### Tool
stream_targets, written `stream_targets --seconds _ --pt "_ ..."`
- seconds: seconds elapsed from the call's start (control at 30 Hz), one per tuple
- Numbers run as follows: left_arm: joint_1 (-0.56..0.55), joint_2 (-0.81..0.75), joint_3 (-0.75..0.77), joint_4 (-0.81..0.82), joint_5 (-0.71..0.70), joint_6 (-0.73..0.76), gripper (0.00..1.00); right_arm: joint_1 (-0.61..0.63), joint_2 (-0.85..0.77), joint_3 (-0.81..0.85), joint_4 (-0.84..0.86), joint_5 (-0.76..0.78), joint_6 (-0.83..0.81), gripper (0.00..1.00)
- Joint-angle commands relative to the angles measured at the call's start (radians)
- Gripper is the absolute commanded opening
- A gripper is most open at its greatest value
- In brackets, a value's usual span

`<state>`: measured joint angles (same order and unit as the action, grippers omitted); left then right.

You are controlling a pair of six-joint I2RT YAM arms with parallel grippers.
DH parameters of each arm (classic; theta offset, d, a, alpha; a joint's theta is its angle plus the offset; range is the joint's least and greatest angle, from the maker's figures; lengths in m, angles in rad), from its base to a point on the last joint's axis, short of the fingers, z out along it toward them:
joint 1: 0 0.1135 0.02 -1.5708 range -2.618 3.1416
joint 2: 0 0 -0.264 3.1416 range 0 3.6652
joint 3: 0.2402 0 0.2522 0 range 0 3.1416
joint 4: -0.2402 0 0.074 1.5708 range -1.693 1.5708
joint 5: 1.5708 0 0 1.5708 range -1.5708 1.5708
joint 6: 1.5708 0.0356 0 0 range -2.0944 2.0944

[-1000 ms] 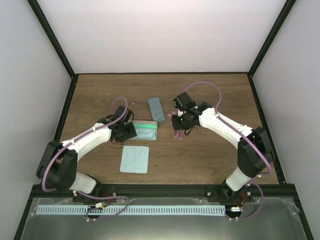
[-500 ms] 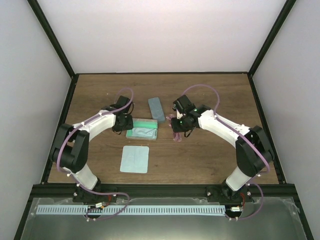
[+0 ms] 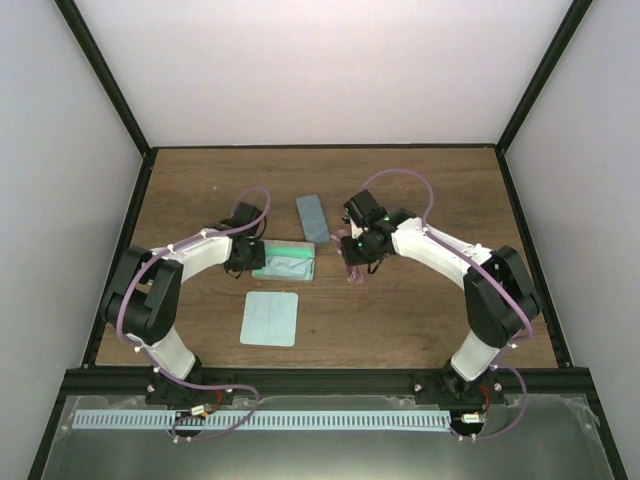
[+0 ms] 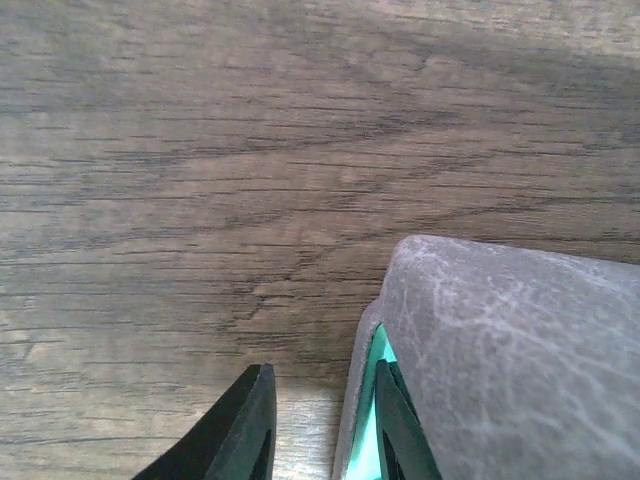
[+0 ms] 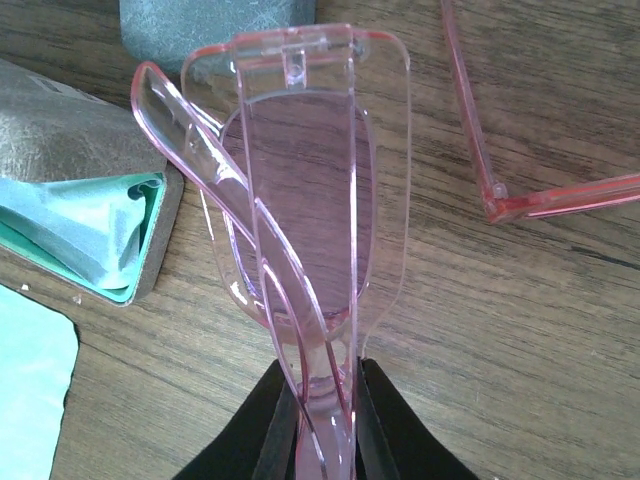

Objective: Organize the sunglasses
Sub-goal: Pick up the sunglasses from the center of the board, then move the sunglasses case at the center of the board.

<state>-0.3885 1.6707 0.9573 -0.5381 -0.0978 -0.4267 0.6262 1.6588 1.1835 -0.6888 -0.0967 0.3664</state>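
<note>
My right gripper (image 5: 325,368) is shut on the translucent pink sunglasses (image 5: 300,180), folded and held upright just above the table; in the top view it (image 3: 356,250) is right of the open green-lined case (image 3: 288,261). Thin pink frame pieces lie on the wood just right of the pink pair. My left gripper (image 4: 322,370) is open at the case's left end (image 4: 500,340). One finger (image 4: 395,430) is inside against the green lining, the other (image 4: 245,430) outside, apart from the wall.
A closed blue-grey case (image 3: 313,218) lies behind the open one, and also shows in the right wrist view (image 5: 200,25). A pale teal cloth (image 3: 271,318) lies flat in front. Another cloth (image 5: 90,225) is bunched inside the open case. Black frame posts edge the table.
My left arm has swung in, and its gripper now straddles the open case's left wall. My right gripper has shifted slightly left with the pink sunglasses.
</note>
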Motion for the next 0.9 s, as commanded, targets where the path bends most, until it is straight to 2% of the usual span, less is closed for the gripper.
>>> stream_targets --seconds 0.0,0.13,0.2,0.23,0.47,0.73,0.87 --pt "0.000 0.014 -0.025 0.061 0.015 0.022 0.29 0.007 -0.014 0.026 0.004 0.014 -0.014 0.10" --pt "-0.001 0.007 -0.044 0.088 0.030 0.049 0.20 0.006 -0.014 0.025 0.008 0.009 -0.003 0.10" --pt "-0.002 0.011 -0.044 0.093 0.038 0.072 0.07 0.007 -0.017 0.025 0.005 0.011 0.001 0.10" --pt "-0.002 0.015 -0.043 0.094 0.049 0.085 0.05 0.006 -0.021 0.025 0.004 0.015 0.003 0.10" --pt "-0.030 0.022 -0.043 0.145 0.116 0.149 0.04 0.005 -0.075 0.022 -0.019 0.018 0.040 0.10" --pt "-0.136 0.058 0.051 0.145 0.161 0.284 0.04 -0.040 -0.203 -0.007 -0.081 0.062 0.068 0.09" --pt "-0.190 0.132 0.123 0.124 0.214 0.374 0.04 -0.095 -0.256 -0.043 -0.130 0.076 0.089 0.09"
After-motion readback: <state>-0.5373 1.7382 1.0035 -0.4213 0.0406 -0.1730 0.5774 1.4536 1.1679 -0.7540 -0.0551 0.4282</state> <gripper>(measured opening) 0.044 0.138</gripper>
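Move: Astride the left wall of the open green-lined case, the left fingers have its middle about 7 cm to their right, nearly level with them. From that hand the grey-blue case is roughly 10 cm ahead and 14 cm right, and the flat cloth 14 cm back and 3 cm right. The right hand, already holding the folded sunglasses, has the green-lined case about 16 cm left and 8 cm below, and red sunglasses some 5 cm ahead, 8 cm right and 8 cm below. Closing its fingers on the green-lined case's left end wall, the left hand pinches it and then, speeding up, pushes the case about 9 cm to the right, turning some 25 degrees clockwise as it goes. Late on, the right hand lifts about 6 cm and shifts 3 cm to its right, keeping its grip on the folded sunglasses. ##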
